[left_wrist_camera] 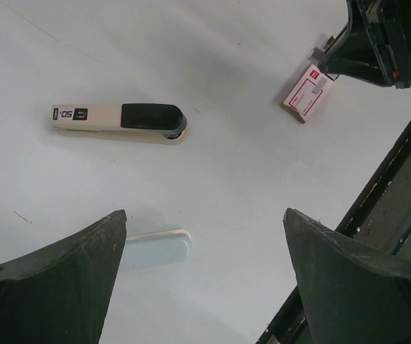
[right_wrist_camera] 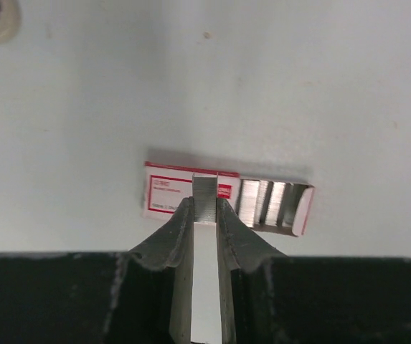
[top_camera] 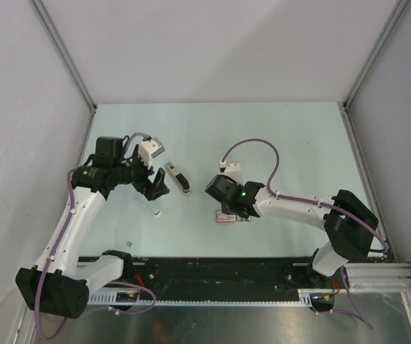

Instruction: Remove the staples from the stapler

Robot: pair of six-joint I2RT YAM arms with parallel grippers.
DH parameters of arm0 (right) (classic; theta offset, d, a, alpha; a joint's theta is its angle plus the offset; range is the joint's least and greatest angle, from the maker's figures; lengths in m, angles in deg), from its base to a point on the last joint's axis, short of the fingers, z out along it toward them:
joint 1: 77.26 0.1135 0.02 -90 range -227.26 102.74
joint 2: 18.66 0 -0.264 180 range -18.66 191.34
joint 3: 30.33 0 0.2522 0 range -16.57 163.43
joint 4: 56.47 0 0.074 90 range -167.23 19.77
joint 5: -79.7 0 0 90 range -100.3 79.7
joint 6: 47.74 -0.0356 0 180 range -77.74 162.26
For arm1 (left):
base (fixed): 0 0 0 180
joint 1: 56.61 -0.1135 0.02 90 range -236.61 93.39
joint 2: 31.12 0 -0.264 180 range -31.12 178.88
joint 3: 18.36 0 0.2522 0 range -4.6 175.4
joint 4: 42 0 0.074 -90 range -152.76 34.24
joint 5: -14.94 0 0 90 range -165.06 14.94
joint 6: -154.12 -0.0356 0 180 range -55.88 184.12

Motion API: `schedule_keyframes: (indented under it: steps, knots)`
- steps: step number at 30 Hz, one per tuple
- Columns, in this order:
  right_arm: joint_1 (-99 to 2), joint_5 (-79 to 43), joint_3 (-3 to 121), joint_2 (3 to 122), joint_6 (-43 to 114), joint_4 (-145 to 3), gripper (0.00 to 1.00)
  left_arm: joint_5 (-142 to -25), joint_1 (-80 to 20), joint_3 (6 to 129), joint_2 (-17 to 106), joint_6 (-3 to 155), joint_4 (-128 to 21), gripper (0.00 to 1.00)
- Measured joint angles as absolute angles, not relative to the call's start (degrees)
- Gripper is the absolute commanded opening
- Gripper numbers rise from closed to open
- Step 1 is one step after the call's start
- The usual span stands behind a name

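The stapler (left_wrist_camera: 156,248), a pale-blue oblong, lies flat on the table just inside my left finger; in the top view (top_camera: 157,211) it is a small pale sliver below the left gripper. My left gripper (left_wrist_camera: 205,218) is open and empty and hovers above it (top_camera: 155,189). My right gripper (right_wrist_camera: 205,206) is shut on the staples (right_wrist_camera: 205,193), a short silvery strip held upright between the fingertips. It hangs right over a flat red and white box (right_wrist_camera: 169,192). In the top view the right gripper (top_camera: 229,208) covers the strip.
The box's drawer (right_wrist_camera: 273,204) is slid open to the right and holds several staple strips; the box also shows in two other views (top_camera: 221,218) (left_wrist_camera: 307,92). A larger beige and black stapler (left_wrist_camera: 119,122) (top_camera: 177,179) lies between the arms. The black base rail (top_camera: 212,276) runs along the near edge.
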State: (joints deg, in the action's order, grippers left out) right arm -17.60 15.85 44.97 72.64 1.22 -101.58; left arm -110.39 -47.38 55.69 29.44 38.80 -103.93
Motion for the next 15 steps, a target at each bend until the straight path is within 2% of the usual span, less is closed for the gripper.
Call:
schedule_keyframes:
  steps: [15]
  knots:
    - [-21.2, 16.6, 38.3, 69.5, -3.0, -106.0, 0.00, -110.4, -47.4, 55.1, 29.4, 38.7, -103.9, 0.95]
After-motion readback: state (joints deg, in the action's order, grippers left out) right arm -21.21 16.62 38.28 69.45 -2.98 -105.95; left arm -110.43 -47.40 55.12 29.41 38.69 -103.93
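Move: Roughly 5 cm to the right of the right hand, 1 cm nearer the base and 6 cm below, lies the open slotted tray of the staple box. The box's printed sleeve is almost straight beneath that hand, also about 6 cm down. The stapler lies some 13 cm ahead and 16 cm left of it, about 6 cm lower. From the left hand, the tray is about 25 cm right, 2 cm back and 19 cm down. Carrying the staple strip still pinched in its shut fingers, the right hand sweeps about 5.5 cm to the right, from over the printed sleeve to over the slotted tray. It starts nearly level, then sinks as it goes, some 2.5 cm in all, turning slightly clockwise and keeping its grip. ##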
